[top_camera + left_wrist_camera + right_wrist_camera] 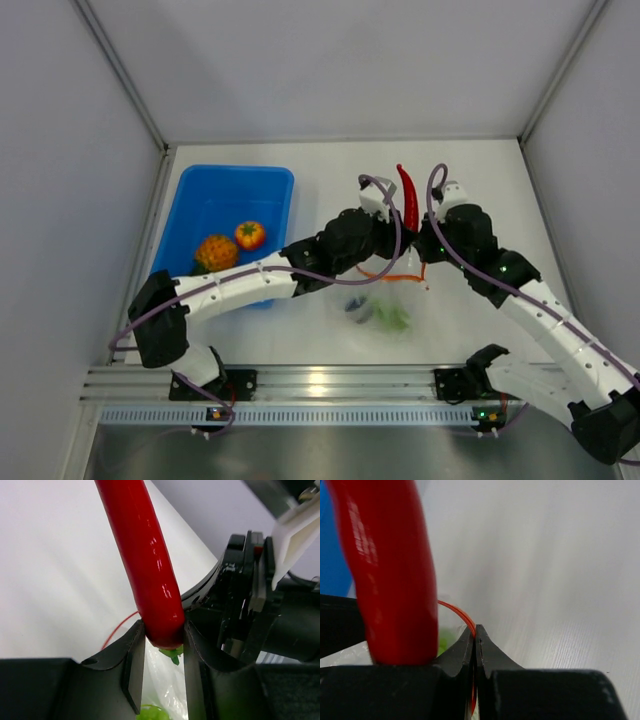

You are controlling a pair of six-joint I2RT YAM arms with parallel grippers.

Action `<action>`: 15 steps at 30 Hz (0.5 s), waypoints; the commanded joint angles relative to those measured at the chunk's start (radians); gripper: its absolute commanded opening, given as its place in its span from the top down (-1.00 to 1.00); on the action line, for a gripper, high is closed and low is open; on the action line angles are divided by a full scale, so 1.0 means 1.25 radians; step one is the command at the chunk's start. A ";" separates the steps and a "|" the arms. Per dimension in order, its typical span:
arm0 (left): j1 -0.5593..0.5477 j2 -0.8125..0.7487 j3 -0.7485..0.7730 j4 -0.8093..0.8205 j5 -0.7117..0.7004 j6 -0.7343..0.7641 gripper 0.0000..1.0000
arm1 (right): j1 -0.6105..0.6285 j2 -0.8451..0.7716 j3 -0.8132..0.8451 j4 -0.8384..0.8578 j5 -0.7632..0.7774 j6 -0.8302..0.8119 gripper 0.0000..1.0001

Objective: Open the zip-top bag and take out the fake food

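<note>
The clear zip-top bag (385, 300) hangs in the middle of the table, its orange-red zip strip (388, 272) spread open at the top. My right gripper (476, 630) is shut on that strip (460, 614) at the bag's right edge. My left gripper (164, 630) is shut on the thick end of the red chili pepper (145, 560), which stands upright above the bag mouth (408, 197). Green leafy pieces (392, 317) and a dark piece (357, 306) of fake food lie inside the bag. A green stem (172, 654) shows under the chili.
A blue tray (215, 205) stands at the left with an orange round piece (250, 235) and an orange bumpy piece (215, 252) in it. White enclosure walls close in the table on three sides. The metal rail (320, 385) runs along the near edge.
</note>
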 commanded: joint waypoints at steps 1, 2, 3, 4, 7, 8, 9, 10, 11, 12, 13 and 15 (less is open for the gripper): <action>-0.002 -0.064 -0.022 0.117 -0.053 -0.018 1.00 | 0.002 -0.016 -0.008 0.029 0.000 0.016 1.00; -0.002 -0.067 -0.028 0.122 -0.061 -0.018 1.00 | 0.002 -0.016 -0.008 0.029 0.000 0.016 1.00; -0.002 -0.069 -0.040 0.128 -0.074 -0.016 1.00 | 0.002 -0.014 -0.008 0.029 0.001 0.017 1.00; -0.002 -0.075 -0.047 0.136 -0.084 -0.016 1.00 | 0.001 -0.016 -0.007 0.029 0.002 0.016 1.00; -0.002 -0.076 -0.064 0.163 -0.129 -0.010 1.00 | 0.001 -0.030 -0.009 0.033 -0.001 0.019 1.00; -0.002 -0.076 -0.064 0.163 -0.137 -0.005 1.00 | 0.002 -0.033 -0.008 0.031 0.005 0.020 1.00; -0.002 -0.082 -0.065 0.163 -0.153 -0.003 1.00 | 0.002 -0.034 -0.004 0.023 0.010 0.015 1.00; -0.002 -0.087 -0.068 0.163 -0.166 -0.003 1.00 | 0.001 -0.035 -0.002 0.023 0.018 0.012 1.00; -0.002 -0.093 -0.070 0.162 -0.182 -0.003 1.00 | 0.002 -0.035 0.002 0.013 0.032 0.009 1.00; -0.002 -0.102 -0.075 0.160 -0.208 -0.004 1.00 | 0.001 -0.036 0.004 0.007 0.042 0.006 1.00; -0.002 -0.116 -0.075 0.153 -0.251 -0.002 1.00 | 0.002 -0.041 0.007 0.002 0.049 0.000 1.00; 0.000 -0.130 -0.066 0.098 -0.295 0.004 1.00 | 0.001 -0.046 0.009 -0.010 0.077 0.000 1.00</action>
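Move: The left hand already holds the red pepper just above the bag's mouth, whose middle is about 8 cm below, 3 cm to its left and 3 cm back. The middle of the blue bin lies some 43 cm left, 12 cm farther out and 25 cm below this hand. In the bag, the grapes sit roughly 3 cm left, 7 cm back and 22 cm below it. From the right hand the bin is about 47 cm left, 12 cm ahead and 19 cm below. Leftward and up, then more to the left and forward, the left hand carries the pepper away from the right gripper, about 5 cm in all, in the direction of the blue bin. It swings some 15 degrees counter-clockwise as it goes and keeps its pinch near the pepper's stem end. The right hand stays nearly in place, its shut fingers still holding up the bag's orange rim. ##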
